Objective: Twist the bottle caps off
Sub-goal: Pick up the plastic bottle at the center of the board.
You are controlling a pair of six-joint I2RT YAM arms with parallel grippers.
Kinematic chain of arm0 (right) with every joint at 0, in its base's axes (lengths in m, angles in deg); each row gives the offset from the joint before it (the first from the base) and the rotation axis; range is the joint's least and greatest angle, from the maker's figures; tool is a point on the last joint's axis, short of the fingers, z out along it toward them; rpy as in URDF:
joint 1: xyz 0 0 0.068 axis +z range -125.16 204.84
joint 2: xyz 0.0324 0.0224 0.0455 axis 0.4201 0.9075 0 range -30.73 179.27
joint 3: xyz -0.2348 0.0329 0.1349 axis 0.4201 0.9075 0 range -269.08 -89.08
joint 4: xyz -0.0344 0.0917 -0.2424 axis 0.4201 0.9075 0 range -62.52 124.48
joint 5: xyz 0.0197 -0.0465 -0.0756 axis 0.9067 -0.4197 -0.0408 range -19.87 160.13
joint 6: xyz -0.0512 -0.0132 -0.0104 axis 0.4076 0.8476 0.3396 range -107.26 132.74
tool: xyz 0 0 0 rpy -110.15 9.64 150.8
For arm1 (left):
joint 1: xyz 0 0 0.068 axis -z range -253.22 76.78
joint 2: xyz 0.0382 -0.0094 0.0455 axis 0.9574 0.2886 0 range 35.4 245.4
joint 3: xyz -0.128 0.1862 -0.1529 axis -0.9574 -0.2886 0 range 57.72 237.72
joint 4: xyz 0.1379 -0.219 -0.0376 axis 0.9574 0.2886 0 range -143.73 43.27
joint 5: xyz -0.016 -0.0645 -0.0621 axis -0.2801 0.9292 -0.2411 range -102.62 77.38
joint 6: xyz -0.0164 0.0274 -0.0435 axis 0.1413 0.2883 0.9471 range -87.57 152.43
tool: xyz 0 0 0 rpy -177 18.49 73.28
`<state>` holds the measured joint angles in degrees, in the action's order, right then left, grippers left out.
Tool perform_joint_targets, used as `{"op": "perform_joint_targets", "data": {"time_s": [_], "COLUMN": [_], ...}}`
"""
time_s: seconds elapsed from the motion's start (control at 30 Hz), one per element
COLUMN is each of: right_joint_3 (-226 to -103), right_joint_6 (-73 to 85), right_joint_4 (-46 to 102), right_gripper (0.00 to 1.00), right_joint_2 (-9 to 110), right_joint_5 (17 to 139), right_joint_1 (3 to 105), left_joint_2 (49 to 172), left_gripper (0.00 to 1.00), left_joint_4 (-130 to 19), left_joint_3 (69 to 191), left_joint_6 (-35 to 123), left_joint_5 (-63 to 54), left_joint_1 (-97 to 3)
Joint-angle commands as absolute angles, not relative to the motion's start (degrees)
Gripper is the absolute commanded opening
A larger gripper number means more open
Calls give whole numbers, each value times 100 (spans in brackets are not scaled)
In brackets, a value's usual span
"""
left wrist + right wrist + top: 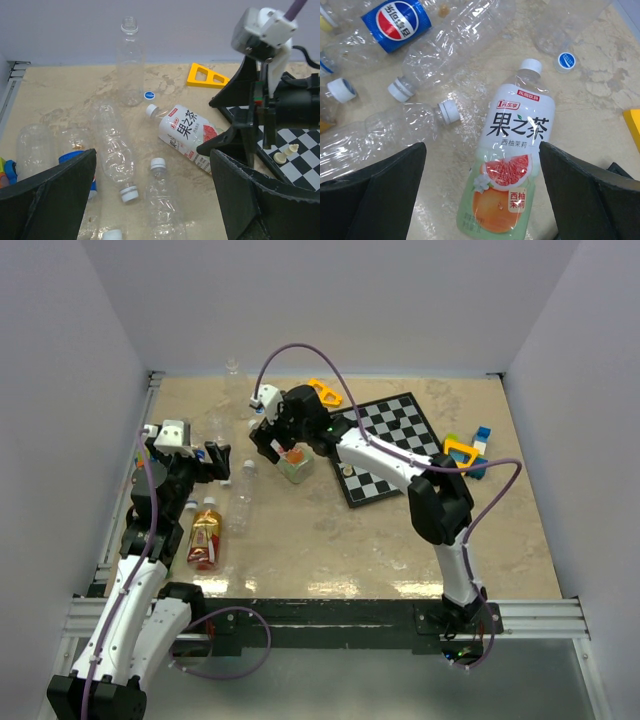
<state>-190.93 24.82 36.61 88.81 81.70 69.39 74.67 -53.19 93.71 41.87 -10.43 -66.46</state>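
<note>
A bottle with a white, green and orange label (512, 165) lies on the table, its white cap (531, 66) screwed on. My right gripper (482, 147) hovers open just above it, one finger on each side of the label. The same bottle (295, 468) shows under that gripper (282, 445) in the top view. My left gripper (152, 152) is open over two lying clear bottles with white caps (129, 193) (158, 165). An upright clear bottle (129, 60) has no cap, and a loose blue cap (148, 95) lies beside it.
A cola-label bottle (402, 19) and more clear bottles (455, 35) lie to the left. A red-yellow label bottle (205, 538) rests near the left arm. A chessboard (390, 445) with a chess piece (282, 155), a yellow triangle (207, 76) and coloured blocks (468, 452) are on the right.
</note>
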Motion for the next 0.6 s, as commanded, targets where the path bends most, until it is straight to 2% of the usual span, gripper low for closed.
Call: {"op": "perform_joint_targets", "data": {"time_s": [0.0,0.27,0.57], "right_joint_3": [-19472,-19534,-19622], "right_joint_6": [2268,2171,2004], "right_joint_4": [3724,3715,3943], "right_gripper": [98,98,98], "right_joint_2": [9239,9521,9881], "right_joint_5": [7402,6679,6854], "right_joint_1": [7037,7028,6967], "left_joint_2": [7416,7433,7425], "left_gripper": [100,100,100], "left_joint_4": [-5531,-5513,-5513], "left_joint_3": [9393,9402,9393], "left_joint_6": [4228,4228,4219], "left_joint_5": [-963,-972,-972], "left_joint_1": [-6672,-6672,-6672]}}
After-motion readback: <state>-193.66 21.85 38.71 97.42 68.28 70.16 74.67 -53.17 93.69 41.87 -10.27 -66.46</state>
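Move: Almost straight beneath the open right hand, about 14 cm down, lies the plastic bottle with the fruit label, its middle some 2 cm ahead and 2 cm to the right. The loose blue cap is about 13 cm ahead and 4 cm left of the hand; a clear bottle lying with its white cap on is 11 cm back and 8 cm left. From the left hand, the fruit-label bottle is about 13 cm ahead, 14 cm right and 23 cm below. Sinking quickly about 7.5 cm towards the label side of the fruit-label bottle, the right hand also drifts some 3 cm forward, then slows almost to a stop. Its wrist turns roughly 10 degrees clockwise and tips the fingers more steeply down, bringing the bottle's body between the wide-open fingers as seen from the wrist; no touch can be seen. ##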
